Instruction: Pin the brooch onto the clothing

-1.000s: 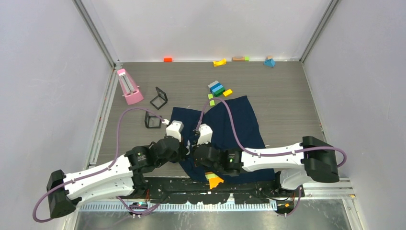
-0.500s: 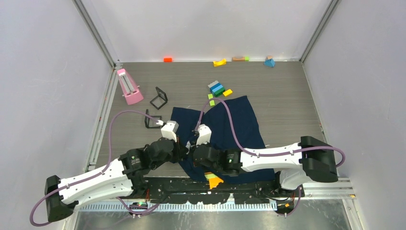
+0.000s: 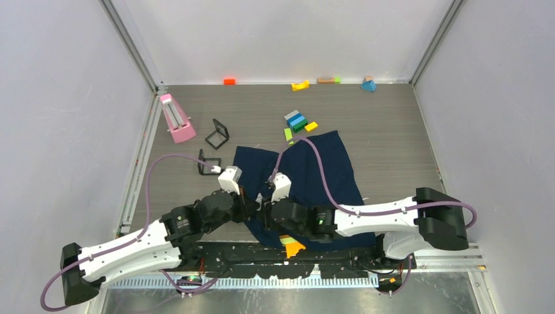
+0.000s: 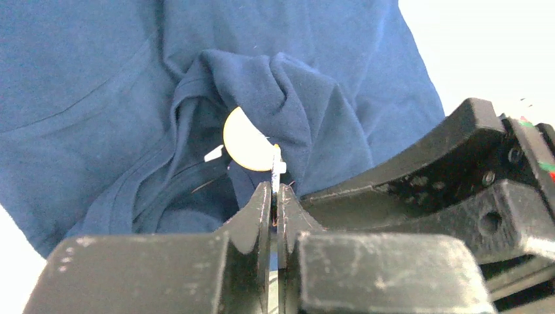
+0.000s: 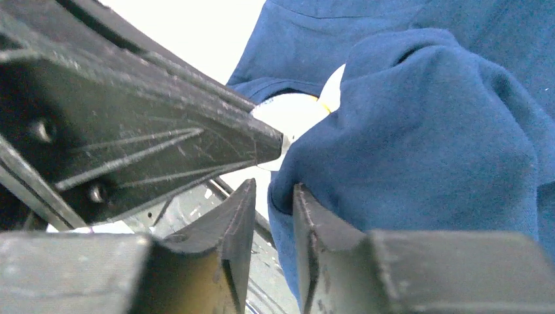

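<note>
The clothing point(image 3: 327, 170), a dark navy T-shirt, lies on the table with its near-left part bunched up between both grippers. In the left wrist view the brooch point(image 4: 247, 147) shows as a small pale round disc against the raised fold of the clothing point(image 4: 98, 78). My left gripper point(image 4: 275, 186) is shut on the brooch's thin edge. In the right wrist view my right gripper point(image 5: 273, 196) stands open, a fold of the clothing point(image 5: 425, 131) hanging against its right finger. The brooch point(image 5: 291, 114) shows just beyond, at the tip of the left gripper's finger point(image 5: 163, 150).
A pink object point(image 3: 175, 118) and two black frames point(image 3: 217, 133) point(image 3: 208, 163) stand at the left. Coloured blocks point(image 3: 298, 121) lie beyond the shirt, with more along the back wall point(image 3: 300, 85). An orange-yellow block point(image 3: 292, 246) sits at the near edge.
My right gripper's jaws have parted from shut. The left arm has drawn slightly left and back, still shut on the brooch.
</note>
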### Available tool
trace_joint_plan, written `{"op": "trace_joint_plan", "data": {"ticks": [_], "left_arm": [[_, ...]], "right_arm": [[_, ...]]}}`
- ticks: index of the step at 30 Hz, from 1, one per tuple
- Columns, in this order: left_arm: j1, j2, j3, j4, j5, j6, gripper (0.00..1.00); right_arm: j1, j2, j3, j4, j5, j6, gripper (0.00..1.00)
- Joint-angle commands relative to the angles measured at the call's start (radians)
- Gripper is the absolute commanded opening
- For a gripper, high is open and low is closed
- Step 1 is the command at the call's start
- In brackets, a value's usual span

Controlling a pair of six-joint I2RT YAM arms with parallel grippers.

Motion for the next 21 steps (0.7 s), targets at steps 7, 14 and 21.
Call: {"op": "trace_joint_plan", "data": {"ticks": [7, 14, 21], "left_arm": [[0.114, 0.028, 0.031, 0.136, 0.221, 0.028, 0.0], [0.253, 0.039, 0.046, 0.163, 0.489, 0.084, 0.0], [0.345, 0.053, 0.061, 0.194, 0.686, 0.115, 0.0]], "right_arm": [[-0.032, -0.27, -0.078, -0.004, -0.033, -0.126, 0.6], [-0.187, -0.472, -0.147, -0.037, -0.174, -0.204, 0.71], [-0.35, -0.63, -0.25, 0.02, -0.418, -0.198, 0.74]]}}
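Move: The brooch is already pinched in the left fingers, its middle about 2 cm to that hand's right and 1 cm ahead. From the right hand it sits roughly 3 cm left and 1 cm ahead, at much the same height. The clothing's raised fold is right at the right fingertips. The yellow block lies some 13 cm back, 7 cm right and 11 cm below the right hand; the green block is about 21 cm ahead of it, 6 cm right and 12 cm below. The right fingers, already slightly parted around the clothing's fold, open wide and let it go. That hand pulls away from the brooch, first mostly up, then swinging right and a little forward: about 10 cm right and 9 cm up. The left hand keeps its pinch on the brooch, easing barely 2 cm right and up while turning some 15 degrees, partly clockwise. ##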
